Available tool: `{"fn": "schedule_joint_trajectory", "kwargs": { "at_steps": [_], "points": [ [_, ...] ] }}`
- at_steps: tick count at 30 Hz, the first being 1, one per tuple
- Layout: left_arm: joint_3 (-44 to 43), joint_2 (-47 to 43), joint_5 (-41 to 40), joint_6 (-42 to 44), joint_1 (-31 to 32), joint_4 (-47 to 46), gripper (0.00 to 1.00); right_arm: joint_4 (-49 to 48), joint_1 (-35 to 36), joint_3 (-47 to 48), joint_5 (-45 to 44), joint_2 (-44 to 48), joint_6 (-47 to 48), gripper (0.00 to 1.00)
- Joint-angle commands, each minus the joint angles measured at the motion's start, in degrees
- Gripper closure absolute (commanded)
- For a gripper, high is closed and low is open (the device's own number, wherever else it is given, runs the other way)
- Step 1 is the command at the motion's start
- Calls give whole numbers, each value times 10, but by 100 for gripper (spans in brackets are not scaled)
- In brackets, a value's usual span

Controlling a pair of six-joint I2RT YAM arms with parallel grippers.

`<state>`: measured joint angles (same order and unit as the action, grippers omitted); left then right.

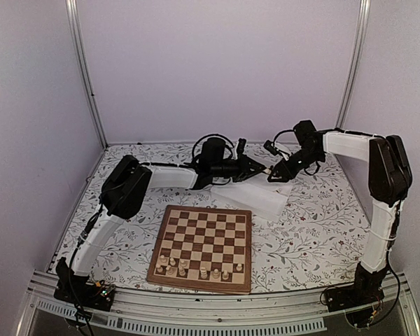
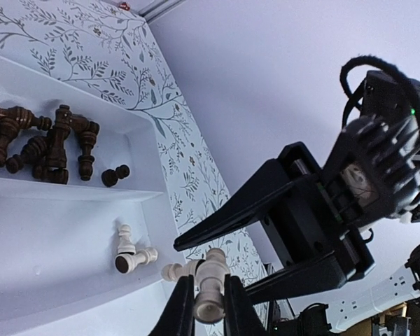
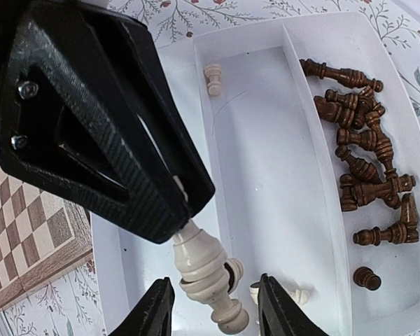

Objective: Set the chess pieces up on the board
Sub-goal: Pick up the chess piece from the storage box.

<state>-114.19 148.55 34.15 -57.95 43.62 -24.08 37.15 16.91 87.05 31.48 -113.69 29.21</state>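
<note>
Above the white tray [image 1: 269, 203], my left gripper [image 2: 210, 308] is shut on a pale cream chess piece [image 2: 211, 290], gripping it near its base. In the right wrist view that cream piece [image 3: 206, 269] hangs tilted from the left gripper [image 3: 178, 210]. My right gripper [image 3: 215, 308] stands open, one finger on each side of the piece and clear of it. From above, the two grippers meet tip to tip, left gripper [image 1: 263, 170] and right gripper [image 1: 273, 175]. The board [image 1: 203, 241] carries several cream pieces [image 1: 196, 269] on its near rows.
One tray compartment holds several dark brown pieces [image 3: 364, 161], the other a few loose cream pieces [image 3: 212, 78] lying on their sides. The tray lies just behind the board's far right corner. A patterned cloth [image 1: 315, 231] covers the table.
</note>
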Motion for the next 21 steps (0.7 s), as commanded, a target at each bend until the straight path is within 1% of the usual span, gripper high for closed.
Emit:
{"fn": "schedule_joint_trajectory", "kwargs": {
  "at_steps": [1, 4, 7, 10, 14, 15, 18, 21],
  "points": [
    [-16, 3, 14, -8, 3, -24, 99, -19, 0, -13, 20, 22, 8, 57],
    [-13, 2, 19, -10, 3, -24, 99, -27, 1, -10, 23, 22, 7, 58],
    [-12, 0, 21, -11, 4, -24, 99, -32, 0, -10, 33, 21, 13, 62],
    [-13, 1, 21, -15, 4, -27, 99, -36, 1, -8, 44, 21, 17, 72],
    [-13, -1, 21, -16, 4, -29, 100, -36, 0, -11, 40, 19, 20, 90],
    [-13, -2, 20, -14, 3, -28, 100, -37, 0, -13, 35, 19, 19, 92],
    [-12, -11, 20, -7, -4, -23, 100, -37, -7, -17, 30, 15, 15, 94],
    [1, -40, 12, 22, -16, -3, 100, -37, -23, -17, 36, 7, 6, 95]
  ]
}}
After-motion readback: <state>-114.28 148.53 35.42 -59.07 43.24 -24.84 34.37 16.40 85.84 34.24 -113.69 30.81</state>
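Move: The white chess piece is already in my left fingers, its middle some 2 cm to the right of my left hand point and level with it. From my open right hand the piece's middle lies about 2 cm to the left, at the same height, its free end between the fingertips. The loose white pieces in the storage box are about 9 cm below my right hand, 3 cm ahead and 2 cm right; the dark pieces lie roughly 9 cm ahead, 4 cm left and 9 cm below. I close my right fingers from nearly half open onto the free right-hand end of the white chess piece, pinching it anew while my left hand stays put and keeps its grip on the other end. My right hand barely travels: a slight dip, then under 1 cm left towards the piece, with only a few degrees of wrist turn. ##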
